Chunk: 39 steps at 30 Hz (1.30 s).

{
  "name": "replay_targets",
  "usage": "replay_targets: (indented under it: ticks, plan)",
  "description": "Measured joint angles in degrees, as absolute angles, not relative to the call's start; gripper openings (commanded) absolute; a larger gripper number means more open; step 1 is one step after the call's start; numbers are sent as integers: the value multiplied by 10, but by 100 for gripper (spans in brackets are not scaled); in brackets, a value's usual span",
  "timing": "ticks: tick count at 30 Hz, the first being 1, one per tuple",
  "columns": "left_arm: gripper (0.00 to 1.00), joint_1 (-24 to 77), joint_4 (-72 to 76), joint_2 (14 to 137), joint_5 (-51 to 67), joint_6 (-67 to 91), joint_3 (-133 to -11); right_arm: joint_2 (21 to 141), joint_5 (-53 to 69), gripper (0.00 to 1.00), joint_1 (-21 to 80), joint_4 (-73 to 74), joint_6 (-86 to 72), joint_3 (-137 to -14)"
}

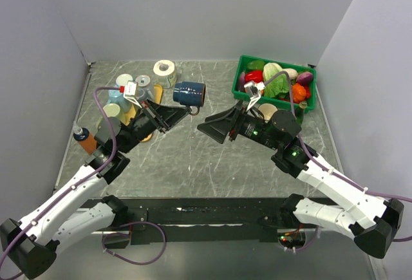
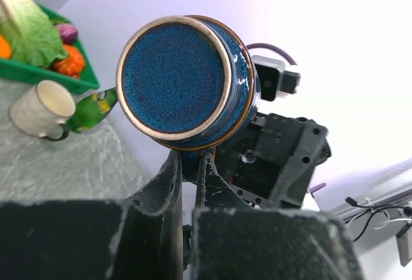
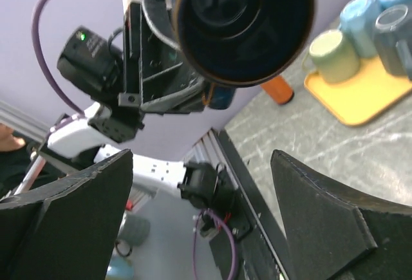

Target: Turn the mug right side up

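Observation:
A dark blue glazed mug point(image 1: 188, 93) with a brown rim is held in the air on its side, its mouth toward the right. My left gripper point(image 1: 178, 111) is shut on its handle; the left wrist view shows the mug's speckled blue base point(image 2: 172, 77) just above my closed fingers point(image 2: 164, 180). My right gripper point(image 1: 207, 127) is open and empty, a little right of and below the mug. The right wrist view looks into the mug's dark mouth point(image 3: 243, 19) above my spread fingers point(image 3: 77, 212).
A yellow tray point(image 1: 143, 109) with several pale mugs lies at the back left, with a paper roll beside it. An orange bottle point(image 1: 84, 140) stands at the left. A green crate point(image 1: 273, 87) of toy vegetables and a white mug point(image 2: 40, 107) are at the back right.

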State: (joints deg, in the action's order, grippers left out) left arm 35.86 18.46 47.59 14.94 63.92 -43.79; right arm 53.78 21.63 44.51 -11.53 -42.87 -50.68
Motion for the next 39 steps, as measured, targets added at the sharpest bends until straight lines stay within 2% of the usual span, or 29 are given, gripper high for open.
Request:
replay_targets:
  ticks: [9, 19, 31, 35, 39]
  plan:
    - [1, 373, 239, 476, 147, 655, -423, 551, 173, 84, 448, -149, -428, -507]
    - [1, 383, 251, 476, 146, 659, -417, 574, 159, 71, 451, -171, -423, -522]
    - [1, 390, 258, 485, 136, 669, -410, 591, 144, 50, 451, -181, -425, -534]
    - [1, 390, 258, 485, 127, 669, -410, 596, 140, 39, 451, -184, -429, -534]
    - [1, 390, 258, 485, 119, 668, -409, 597, 126, 38, 455, -185, -442, -534]
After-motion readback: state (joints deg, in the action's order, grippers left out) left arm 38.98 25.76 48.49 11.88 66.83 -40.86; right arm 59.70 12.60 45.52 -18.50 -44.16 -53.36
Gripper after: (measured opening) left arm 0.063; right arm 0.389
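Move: The right hand's goal is the handle of the blue mug, which the left hand already holds: about 4 cm ahead, 2 cm left and 2 cm higher. The mug's body is some 9 cm ahead, 3 cm left and 3 cm up of the right hand, and about 5 cm ahead, 1 cm right and 1 cm up of the left. A cream mug stands roughly 16 cm ahead, 26 cm right and 33 cm below the right hand. The right hand reaches about 4 cm forward, slightly up, closing halfway around the handle of the left-held mug. ##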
